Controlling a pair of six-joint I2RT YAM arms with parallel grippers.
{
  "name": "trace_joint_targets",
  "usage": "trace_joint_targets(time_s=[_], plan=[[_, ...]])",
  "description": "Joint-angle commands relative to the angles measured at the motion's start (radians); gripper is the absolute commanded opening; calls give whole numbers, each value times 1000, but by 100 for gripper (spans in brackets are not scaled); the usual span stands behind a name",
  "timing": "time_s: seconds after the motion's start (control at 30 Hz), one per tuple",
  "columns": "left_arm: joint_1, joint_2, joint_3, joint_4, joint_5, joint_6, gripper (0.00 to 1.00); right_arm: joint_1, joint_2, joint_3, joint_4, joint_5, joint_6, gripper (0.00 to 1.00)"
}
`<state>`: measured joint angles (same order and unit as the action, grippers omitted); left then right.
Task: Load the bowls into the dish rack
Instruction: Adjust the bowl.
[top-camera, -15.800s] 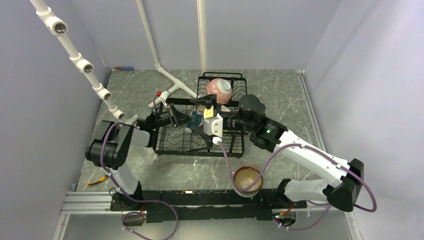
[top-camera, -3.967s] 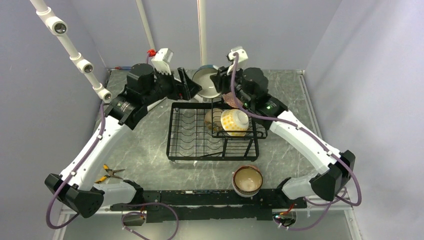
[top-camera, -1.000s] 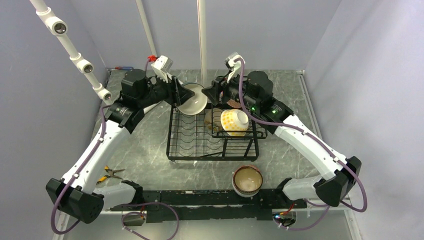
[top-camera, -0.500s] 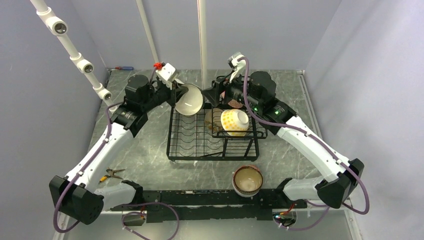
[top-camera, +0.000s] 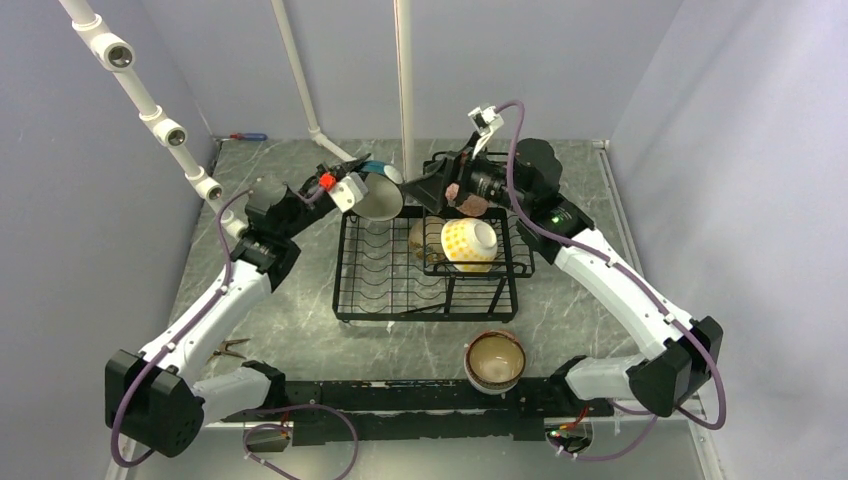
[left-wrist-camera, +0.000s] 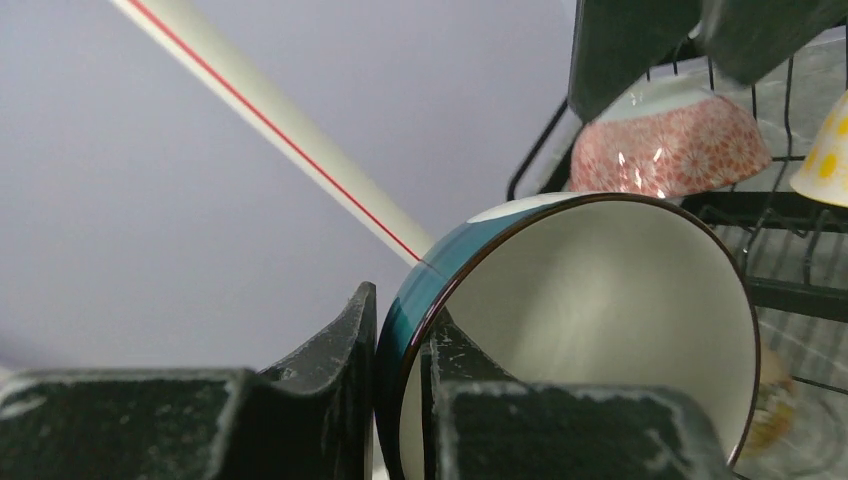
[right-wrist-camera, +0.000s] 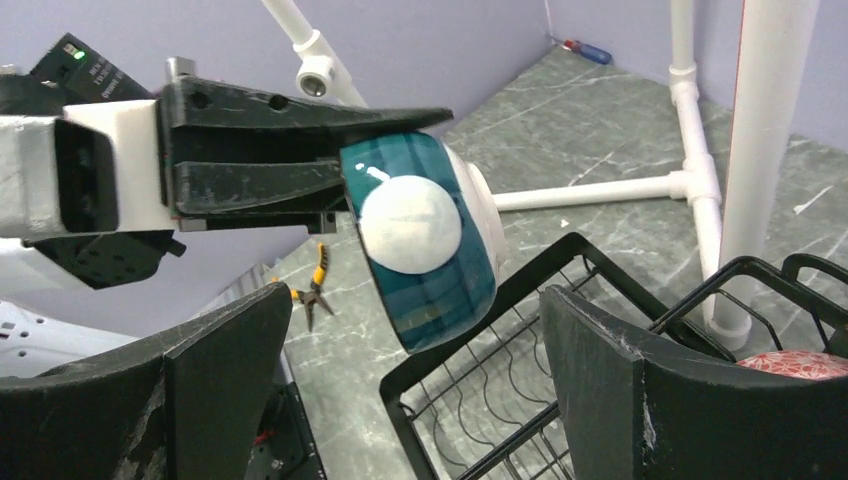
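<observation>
My left gripper (top-camera: 352, 190) is shut on the rim of a teal-and-white bowl (top-camera: 378, 196), holding it tilted above the far left corner of the black wire dish rack (top-camera: 350, 300). The bowl fills the left wrist view (left-wrist-camera: 590, 330) and shows in the right wrist view (right-wrist-camera: 425, 240). My right gripper (top-camera: 425, 188) is open and empty, just right of that bowl. A yellow-dotted bowl (top-camera: 468, 244) lies in the raised basket, and a pink-patterned bowl (left-wrist-camera: 665, 145) sits behind it. A brown-rimmed cream bowl (top-camera: 496, 360) stands on the table near the front.
White pipe frame (top-camera: 160, 125) runs along the left and back, with an upright pipe (top-camera: 403, 70) behind the rack. Yellow-handled pliers (top-camera: 228, 348) lie at the left front. A screwdriver (top-camera: 245, 136) lies by the back wall.
My left arm has drawn back and turned the teal-and-white bowl further onto its side over the rack's far left corner. My right gripper has moved toward the back.
</observation>
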<state>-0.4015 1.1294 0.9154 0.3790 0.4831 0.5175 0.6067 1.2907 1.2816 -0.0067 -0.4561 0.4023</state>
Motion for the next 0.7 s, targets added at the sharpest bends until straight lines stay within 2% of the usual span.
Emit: trace_joint_targets(time_s=[0.0, 0.13, 0.23, 0.33, 0.47, 0.5, 0.53, 0.57, 0.6, 0.63, 0.67], plan=[[0, -28, 55, 228, 100, 184, 2, 0, -29, -5, 92, -94, 23, 99], [-11, -33, 149, 101, 79, 120, 3, 40, 20, 81, -67, 8, -94, 99], [-33, -33, 193, 31, 39, 105, 3, 70, 58, 138, -104, 62, -135, 97], [-67, -34, 214, -9, -12, 98, 3, 123, 106, 200, -156, 229, -184, 91], [-111, -20, 273, -109, -80, 17, 3, 178, 171, 280, -193, 501, -281, 80], [-118, -16, 287, -138, -97, -7, 3, 181, 180, 289, -188, 551, -293, 71], [-122, -11, 304, -168, -111, -30, 3, 182, 184, 292, -178, 582, -306, 55], [-124, -8, 317, -192, -126, -60, 3, 182, 185, 289, -161, 612, -317, 35], [-125, -9, 324, -205, -149, -99, 3, 182, 187, 287, -147, 640, -333, 7], [-125, -9, 329, -208, -179, -145, 3, 182, 194, 297, -151, 670, -348, 0], [-125, -13, 330, -211, -209, -195, 3, 182, 200, 305, -158, 699, -364, 0]])
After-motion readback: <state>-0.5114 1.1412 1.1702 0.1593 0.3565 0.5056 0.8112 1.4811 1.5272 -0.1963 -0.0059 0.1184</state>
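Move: The blue bowl is held in the air by its left rim in the left hand, mouth facing back. Its middle lies about 5 cm right of that hand and 3 cm below. From the open right hand it is some 9 cm left, 2 cm ahead and 4 cm down. The pink bowl on the rack's upper tier is roughly 9 cm right of the right hand, 3 cm back and 16 cm below, with the yellow-dotted bowl 10 cm nearer the robot than the pink one. Upward some 7 cm goes the left hand, easing back and right about 2 cm each and keeping its pinch on the blue bowl's rim; its wrist tips up, then returns. After a slight draw back, the right hand moves left and forward towards the bowl, dipping and swinging its fingertips clockwise. Its fingers half close astride the bowl's right wall, one inside the mouth, the other behind. ##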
